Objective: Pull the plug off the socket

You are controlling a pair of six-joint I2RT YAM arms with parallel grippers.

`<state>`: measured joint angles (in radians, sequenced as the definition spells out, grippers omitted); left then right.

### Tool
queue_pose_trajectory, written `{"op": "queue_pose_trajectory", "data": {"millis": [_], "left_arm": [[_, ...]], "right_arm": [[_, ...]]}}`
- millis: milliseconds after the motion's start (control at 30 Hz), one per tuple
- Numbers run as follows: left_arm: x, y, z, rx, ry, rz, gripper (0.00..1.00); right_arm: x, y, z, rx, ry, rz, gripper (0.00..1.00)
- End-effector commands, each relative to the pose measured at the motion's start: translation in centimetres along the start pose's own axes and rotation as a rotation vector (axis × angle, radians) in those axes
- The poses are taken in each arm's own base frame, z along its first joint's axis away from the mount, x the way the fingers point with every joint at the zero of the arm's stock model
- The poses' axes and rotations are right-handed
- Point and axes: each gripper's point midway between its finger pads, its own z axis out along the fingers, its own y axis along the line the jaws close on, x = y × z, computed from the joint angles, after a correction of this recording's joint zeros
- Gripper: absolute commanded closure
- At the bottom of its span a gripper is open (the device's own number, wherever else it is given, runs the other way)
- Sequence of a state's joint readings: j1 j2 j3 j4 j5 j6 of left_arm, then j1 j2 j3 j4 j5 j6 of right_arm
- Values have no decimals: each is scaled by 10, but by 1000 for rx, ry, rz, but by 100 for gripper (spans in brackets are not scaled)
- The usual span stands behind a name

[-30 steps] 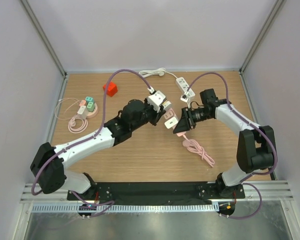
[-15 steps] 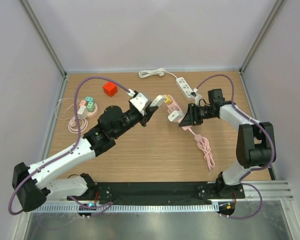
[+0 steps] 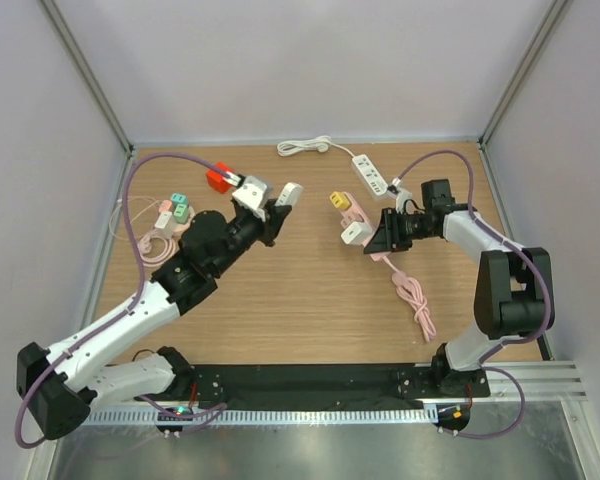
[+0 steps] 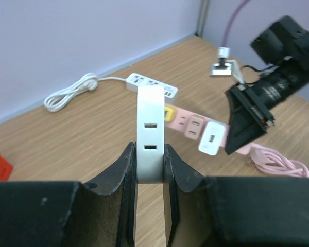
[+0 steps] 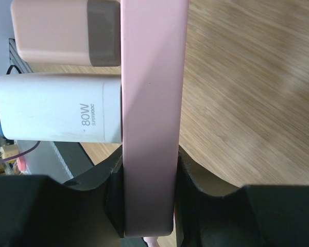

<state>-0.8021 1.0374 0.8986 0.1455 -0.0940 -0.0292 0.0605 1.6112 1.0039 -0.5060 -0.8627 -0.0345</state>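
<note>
My left gripper [image 3: 280,204] is shut on a white plug [image 3: 289,192], which hangs in the air left of the pink socket strip [image 3: 348,214] and apart from it. In the left wrist view the plug [image 4: 151,128] stands upright between my fingers [image 4: 124,167], two slots facing the camera. My right gripper [image 3: 382,235] is shut on the near end of the pink socket [image 5: 153,98]. A white charger [image 5: 56,116] and another plug [image 5: 62,31] stay plugged into its left face. A yellow plug [image 3: 336,200] sits at its far end.
The socket's pink cable [image 3: 412,300] coils on the table below my right gripper. A white power strip [image 3: 372,175] with its white cord [image 3: 305,147] lies at the back. A red block [image 3: 219,178] and a round pink socket with teal plugs [image 3: 175,212] are at the left.
My left arm has drawn back to the left with the white plug, which has come off the pink socket. My right gripper has kept hold of the socket, shifting slightly right.
</note>
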Motion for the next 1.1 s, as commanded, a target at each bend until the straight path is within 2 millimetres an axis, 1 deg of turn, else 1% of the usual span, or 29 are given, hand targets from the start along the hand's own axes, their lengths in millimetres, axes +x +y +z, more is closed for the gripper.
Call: {"op": "queue_pose_trajectory", "data": {"millis": [0,33,67,100,133,167,200,233,267,300,333,367,433,467,500,533,567,633,667,767,800,900,933,1000,1033,1067], "left_arm": [[2,42,-6,-126,-32,-174,100],[7,49,-4,-130,-26,-202,100],[10,56,-3,-144,-23,-266,100],[15,81,-3,-203,-19,-298,100],[27,86,3,-190,13,-335,100],[31,95,6,-202,20,-377,100],[38,106,9,-228,31,-446,100],[51,123,16,-240,59,-494,100],[58,135,19,-260,69,-531,100],[65,142,23,-270,81,-589,100],[62,159,26,-295,73,-611,100],[87,168,34,-313,132,-647,100],[107,180,41,-337,187,-697,100],[119,194,48,-359,217,-709,100],[133,199,49,-382,262,-729,100],[139,204,53,-381,278,-729,100],[152,212,61,-390,306,-737,100],[168,221,63,-406,358,-728,100],[180,229,68,-416,384,-740,100],[194,239,76,-424,413,-754,100],[203,246,80,-430,427,-762,100],[215,253,83,-437,454,-769,100],[218,258,88,-436,455,-767,100],[230,258,86,-439,499,-782,100],[236,261,87,-441,512,-792,100],[237,262,88,-436,516,-798,100]], "right_arm": [[-30,21,-24,-21,-107,-155,99],[-31,22,-26,-18,-114,-165,99],[-31,20,-28,-10,-118,-163,99],[-31,19,-29,-5,-121,-164,99],[-31,20,-30,-7,-124,-167,99],[-31,20,-31,-3,-125,-169,99],[-31,19,-31,1,-125,-170,99],[-32,20,-32,1,-128,-174,99],[-33,21,-34,2,-132,-178,99],[-33,21,-34,6,-135,-179,99],[-33,21,-35,8,-136,-182,99],[-33,21,-36,12,-139,-183,99],[-33,21,-37,12,-142,-186,99],[-33,21,-37,13,-141,-185,99],[-33,21,-38,16,-141,-183,99],[-33,21,-37,13,-142,-188,99],[-33,21,-38,14,-142,-187,99],[-33,21,-38,12,-141,-184,99],[-33,21,-38,12,-141,-184,99],[-32,20,-37,12,-136,-182,99],[-32,19,-37,14,-135,-180,99],[-32,19,-37,13,-129,-182,99],[-31,18,-36,13,-126,-180,99],[-31,18,-36,11,-125,-180,99],[-31,18,-36,11,-125,-182,99],[-31,18,-35,10,-121,-179,99]]}}
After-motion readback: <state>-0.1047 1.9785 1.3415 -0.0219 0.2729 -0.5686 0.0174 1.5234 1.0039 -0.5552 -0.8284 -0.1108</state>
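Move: The left hand holds the white plug high up; its destination, the bare table just this side of the red cube, lies about 25 cm ahead, 14 cm left and 30 cm below. The red cube stands about 30 cm ahead and 18 left; the round socket 19 ahead and 30 left. Behind its way, the pink socket is 6 ahead, 20 right and 22 below. From the right hand, the bare spot lies some 22 cm ahead, 42 left and 8 below. Bring the left gripper, keeping its pinch on the white plug, down, forward and left to the bare table beside the red cube: roughly 24 cm down, 23 forward and 14 left, most of the leftward swing first. Meanwhile tip the fingers down some 50 degrees, swinging them counter-clockwise. With the right gripper keep hold of the pink socket, easing it slightly right and up. ##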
